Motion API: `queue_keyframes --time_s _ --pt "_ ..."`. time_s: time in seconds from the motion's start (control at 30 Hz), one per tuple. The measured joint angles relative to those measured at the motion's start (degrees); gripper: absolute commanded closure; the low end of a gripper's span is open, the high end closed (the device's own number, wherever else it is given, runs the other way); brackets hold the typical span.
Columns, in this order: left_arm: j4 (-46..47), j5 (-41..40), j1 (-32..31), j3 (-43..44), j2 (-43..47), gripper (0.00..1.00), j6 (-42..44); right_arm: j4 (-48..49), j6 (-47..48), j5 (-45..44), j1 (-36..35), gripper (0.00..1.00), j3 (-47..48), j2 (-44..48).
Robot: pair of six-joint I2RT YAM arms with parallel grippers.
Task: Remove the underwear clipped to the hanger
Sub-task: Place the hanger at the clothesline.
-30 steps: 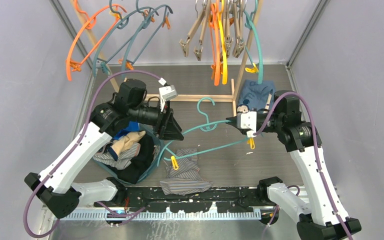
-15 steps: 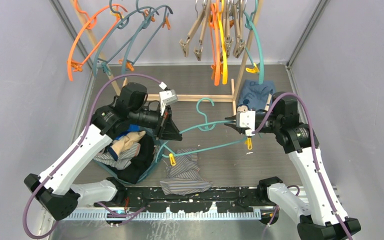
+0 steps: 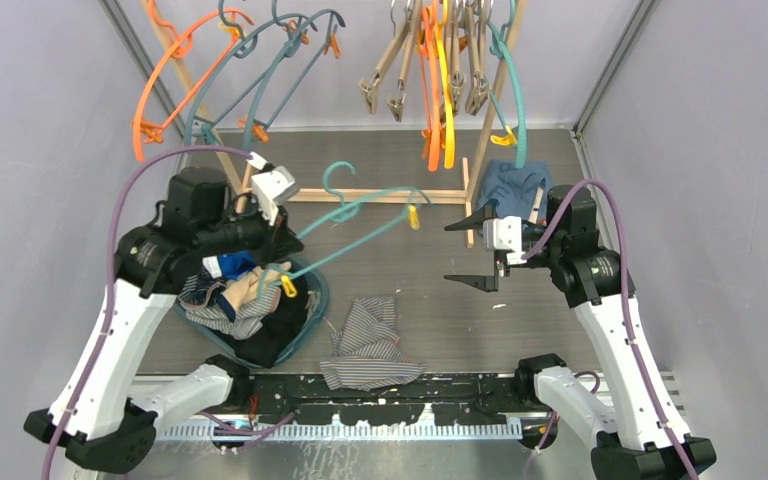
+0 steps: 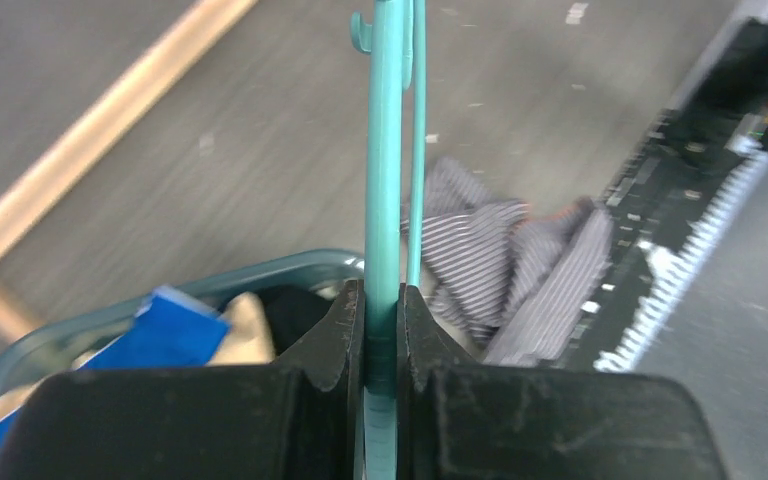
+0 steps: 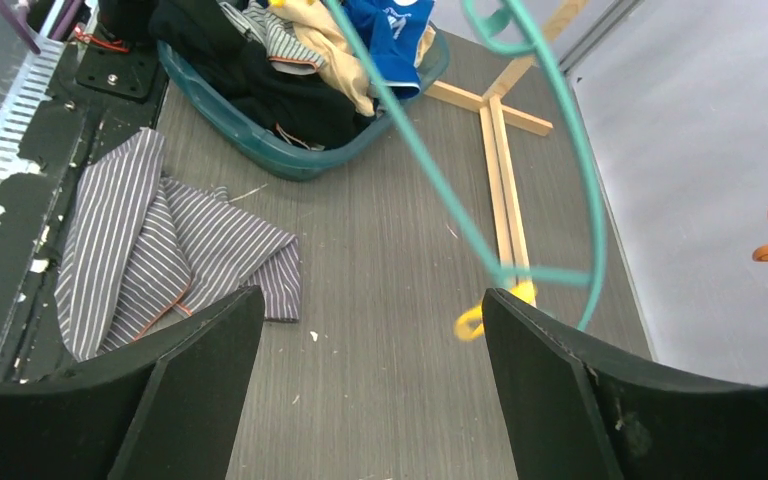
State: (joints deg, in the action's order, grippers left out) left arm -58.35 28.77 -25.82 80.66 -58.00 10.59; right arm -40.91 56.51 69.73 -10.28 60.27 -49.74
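Observation:
My left gripper [image 3: 290, 250] [image 4: 382, 300] is shut on a teal hanger [image 3: 337, 166] [image 4: 383, 180], holding it in the air over the basket's right side. Yellow clips [image 3: 413, 215] [image 5: 480, 315] hang at the hanger's ends with nothing in them. A navy pinstriped underwear [image 3: 365, 345] [image 4: 520, 250] [image 5: 150, 250] lies crumpled on the table in front. My right gripper [image 3: 472, 252] [image 5: 372, 295] stands open and empty to the right of the hanger, apart from it.
A teal basket [image 3: 317, 300] [image 5: 290, 160] at the left holds several garments, blue, beige, striped and dark. A blue garment [image 3: 512, 185] lies on the table below another teal hanger at the back right. Empty hangers hang on the wooden rack [image 3: 390, 196] behind.
My right gripper let go of the hanger and opened. My left arm swung the hanger left and back, its far end now away from the right gripper.

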Motion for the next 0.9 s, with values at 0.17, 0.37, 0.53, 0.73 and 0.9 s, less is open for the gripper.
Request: queue_keyframes --time_s 0.17,0.37,0.53,0.73,0.9 --pt "-4.26 -12.44 2.84 5.25 1.95 1.00 4.17 0.59 -2.34 0.68 0.50 0.14 -0.81 0.76" --pt "-6.25 -17.81 3.34 13.62 0.42 1.00 5.11 1.46 -6.29 -0.11 1.55 0.14 -1.29 1.99" --pt "-6.21 -18.60 3.34 22.51 -4.79 1.00 3.30 2.99 -10.49 -2.43 2.21 0.14 -3.72 3.32" --pt "-6.08 -20.63 3.34 35.63 -15.08 1.00 0.39 3.93 -13.40 -5.81 2.75 0.14 -7.13 5.25" --pt "-5.18 -22.14 2.99 46.69 -25.16 1.00 -1.18 4.70 -14.14 -7.39 3.02 0.14 -9.16 6.69"
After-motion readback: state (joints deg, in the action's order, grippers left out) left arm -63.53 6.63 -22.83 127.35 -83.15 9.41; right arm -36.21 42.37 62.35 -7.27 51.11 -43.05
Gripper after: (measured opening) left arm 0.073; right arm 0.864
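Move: The clothesline, with its free stretch just right of the blue hangers, is roughly 30 cm ahead of the left hand, 8 cm to its right and 28 cm above; the hand already grips one shoulder of the teal hanger. The blue hangers hang about 23 cm ahead, 2 cm right and 22 cm up, the orange hangers 16 cm left at much the same distance and height, the brown clip hangers 28 cm ahead, 19 cm right and 20 cm up. From the empty right hand, that stretch is some 30 cm ahead, 24 cm left and 28 cm up. Keeping its pinch on the bare teal hanger, the left hand first swings left and up, then climbs and reaches ever faster forward towards the clothesline beside the blue hangers, easing back a little to the right, about 15 cm up and 12 cm forward in all while turning some 25 degrees counter-clockwise so the fingers point more forward. The right hand, empty and still wide open, sinks about 4 cm and drifts slightly right, turning a little clockwise. ##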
